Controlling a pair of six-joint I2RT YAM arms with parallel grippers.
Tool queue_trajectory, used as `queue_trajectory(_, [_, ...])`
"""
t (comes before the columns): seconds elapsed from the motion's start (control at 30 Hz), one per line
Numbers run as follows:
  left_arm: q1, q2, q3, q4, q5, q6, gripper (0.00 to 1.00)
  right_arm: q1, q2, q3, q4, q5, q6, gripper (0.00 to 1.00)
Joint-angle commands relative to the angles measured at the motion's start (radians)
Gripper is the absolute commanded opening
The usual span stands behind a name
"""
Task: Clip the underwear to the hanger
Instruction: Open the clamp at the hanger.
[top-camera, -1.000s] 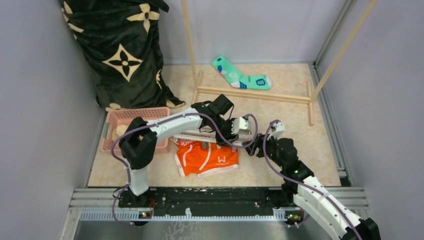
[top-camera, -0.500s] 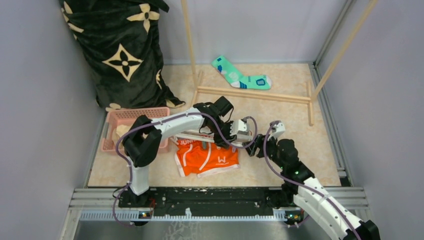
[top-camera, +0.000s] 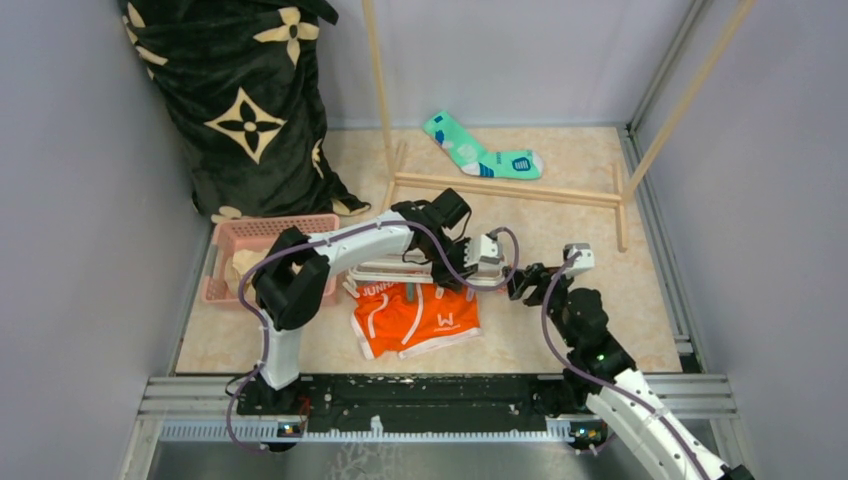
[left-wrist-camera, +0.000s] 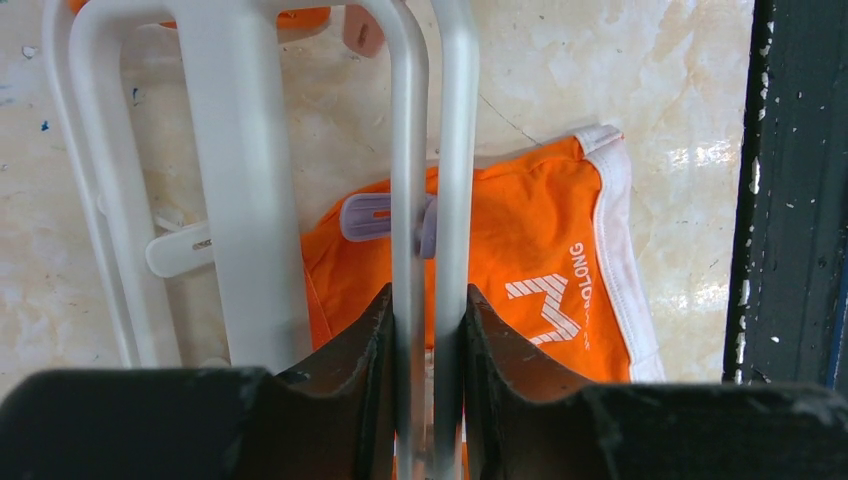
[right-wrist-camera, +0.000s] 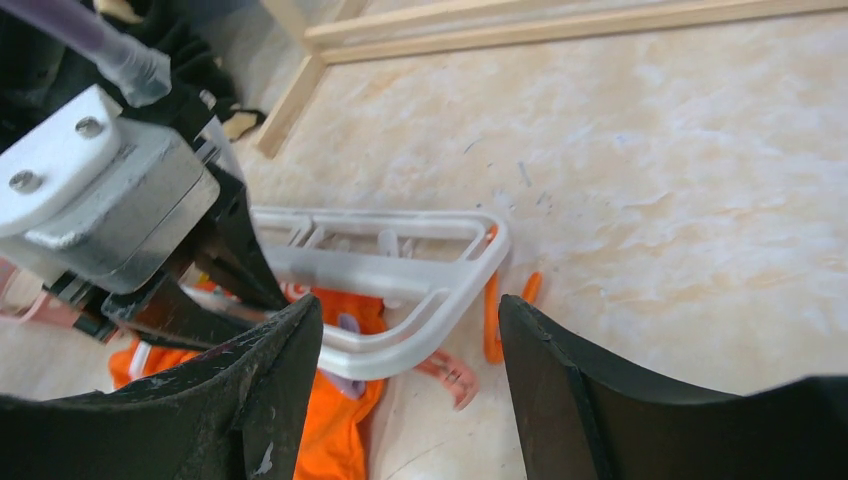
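The orange underwear (top-camera: 415, 318) lies flat on the floor, its white lettering showing in the left wrist view (left-wrist-camera: 520, 250). The white hanger (top-camera: 390, 271) lies over the underwear's far edge. My left gripper (top-camera: 497, 270) is shut on two thin parallel bars of the hanger (left-wrist-camera: 240, 150), its fingers (left-wrist-camera: 360, 340) pressed against them from both sides. A lilac clothespin (left-wrist-camera: 375, 217) rests on the orange cloth. My right gripper (top-camera: 522, 283) stands open just right of the hanger's corner (right-wrist-camera: 400, 250), nothing between its fingers (right-wrist-camera: 280, 370). Pink (right-wrist-camera: 450, 375) and orange (right-wrist-camera: 492, 320) clothespins lie by that corner.
A teal sock (top-camera: 480, 150) lies at the back by the wooden rack's base (top-camera: 500, 187). A pink basket (top-camera: 265, 240) with cream cloth stands at the left, under a dark patterned blanket (top-camera: 245, 100). A black rail (top-camera: 420, 390) runs along the near edge.
My left gripper has closed onto the hanger's bars. The right gripper has drawn back to the right, away from the hanger, still open.
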Motion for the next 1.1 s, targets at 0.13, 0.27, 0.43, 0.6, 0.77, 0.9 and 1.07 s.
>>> queue_trajectory(0.13, [0.036, 0.003, 0.065, 0.029, 0.033, 0.018, 0.21, 0.005, -0.029, 0.055, -0.001, 0.019, -0.02, 0.66])
queue_trajectory(0.27, [0.061, 0.013, 0.094, 0.032, 0.044, 0.034, 0.2, 0.005, -0.02, 0.029, 0.036, -0.149, -0.006, 0.66])
queue_trajectory(0.43, [0.082, 0.005, 0.099, 0.038, 0.041, 0.069, 0.2, 0.005, -0.004, 0.012, 0.036, -0.217, 0.028, 0.66])
queue_trajectory(0.6, [0.086, 0.016, 0.115, 0.054, 0.032, 0.086, 0.19, 0.005, 0.016, -0.037, 0.1, -0.241, 0.071, 0.66])
queue_trajectory(0.77, [0.086, 0.048, 0.171, 0.011, 0.027, 0.113, 0.19, 0.005, 0.101, -0.082, 0.253, -0.265, 0.105, 0.66])
queue_trajectory(0.9, [0.086, 0.039, 0.167, 0.014, 0.033, 0.14, 0.19, 0.002, 0.332, -0.028, 0.404, -0.37, 0.094, 0.66])
queue_trajectory(1.07, [0.085, 0.032, 0.166, 0.023, 0.03, 0.178, 0.19, -0.004, 0.627, -0.027, 0.801, -0.532, 0.052, 0.66])
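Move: The purple clamp hangs under the hanger's near right part, about 7 cm left of the right fingers, 1 cm back and some 7 cm lower. The pink clamp is about 2 cm to these fingers' left, level fore and aft and 8 cm below; the underwear's middle lies 18 cm left, 6 back and 13 down. From the left hand, the underwear's middle is 9 cm left, 6 back and 7 below, the purple clamp roughly 4 cm right, level fore and aft, 2 below. Still pinching the hanger's near rail, the left hand carries it forward about 6 cm and a little up. After a slight shift right and up, the right hand, fingers staying open, swings left about 6 cm and down nearly as far, with a little back, to the hanger's base side; it turns some 20 degrees counter-clockwise and tips down. It touches no clamp yet. ##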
